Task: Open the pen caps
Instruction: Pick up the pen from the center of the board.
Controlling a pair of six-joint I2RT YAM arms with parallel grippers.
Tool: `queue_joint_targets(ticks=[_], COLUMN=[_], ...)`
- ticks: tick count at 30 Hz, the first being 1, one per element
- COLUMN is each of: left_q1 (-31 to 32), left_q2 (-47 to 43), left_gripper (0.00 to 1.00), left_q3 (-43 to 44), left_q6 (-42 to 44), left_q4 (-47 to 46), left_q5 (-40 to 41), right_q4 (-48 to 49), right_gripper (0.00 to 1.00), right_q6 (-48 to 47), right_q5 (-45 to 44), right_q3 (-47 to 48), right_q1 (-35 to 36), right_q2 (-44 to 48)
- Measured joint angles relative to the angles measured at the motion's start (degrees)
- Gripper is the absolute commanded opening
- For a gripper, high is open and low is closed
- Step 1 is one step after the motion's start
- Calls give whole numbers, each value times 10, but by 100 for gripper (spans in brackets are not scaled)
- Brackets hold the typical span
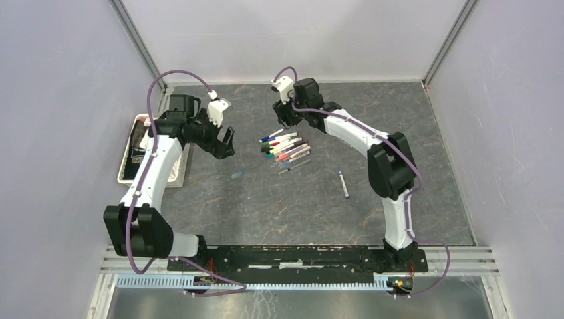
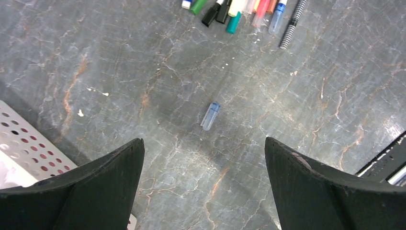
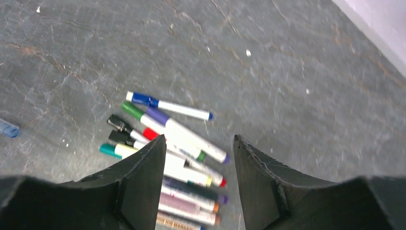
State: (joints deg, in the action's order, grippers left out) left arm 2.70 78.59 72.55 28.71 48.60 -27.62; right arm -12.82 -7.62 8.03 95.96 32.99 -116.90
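Note:
Several pens with white barrels and coloured caps lie bunched together mid-table, and they also show in the right wrist view as the pens. One pale blue pen cap lies loose on the table, seen from above as the cap. A single uncapped pen rests apart to the right. My left gripper is wide open above the table just short of the loose cap, holding nothing. My right gripper is open over the far-right end of the pen bunch, with nothing between its fingers.
A white perforated tray holding a dark object sits at the table's left edge, behind my left arm; its corner shows in the left wrist view. Grey walls close the table on three sides.

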Motion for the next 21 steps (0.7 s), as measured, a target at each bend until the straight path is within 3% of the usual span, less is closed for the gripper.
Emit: queue_joint_targets(ticks=[5,21], left_q1=[0,0], left_q2=[0,-9], left_gripper=[100,100], left_q3=[-8,-9], left_q6=[0,1], left_q4=[9,37], left_q5=[-13,-29], right_q4=[1,-12], right_gripper=[60,60], right_q6=[-38,-109], right_q5=[39,55], right_q3=[77,123], right_q1=[7,25], right_q2=[-78,-170])
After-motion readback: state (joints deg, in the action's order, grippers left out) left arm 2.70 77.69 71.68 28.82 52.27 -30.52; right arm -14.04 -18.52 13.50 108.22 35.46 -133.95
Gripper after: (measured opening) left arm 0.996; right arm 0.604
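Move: The blue-and-white marker at the outer edge of the pile lies about 2 cm ahead of the empty right hand, 5 cm to its left and some 13 cm below. Next to it, at table height, the purple-ended marker is level with this hand and 1 cm left, while the green-ended one is 1 cm back and 3 cm left. From the left hand the blue-and-white marker is around 17 cm ahead, 14 cm right and 18 cm down. The right hand sinks about 8 cm overall towards the blue-and-white marker while shifting some 5 cm left, with only a slight forward gain, and ends above the marker with its fingers still part-open, no touch made yet. Left travel comes first, then most of the drop, which levels off at the end; meanwhile the wrist swings roughly 15 degrees counter-clockwise and the open left hand eases about 2 cm back. ##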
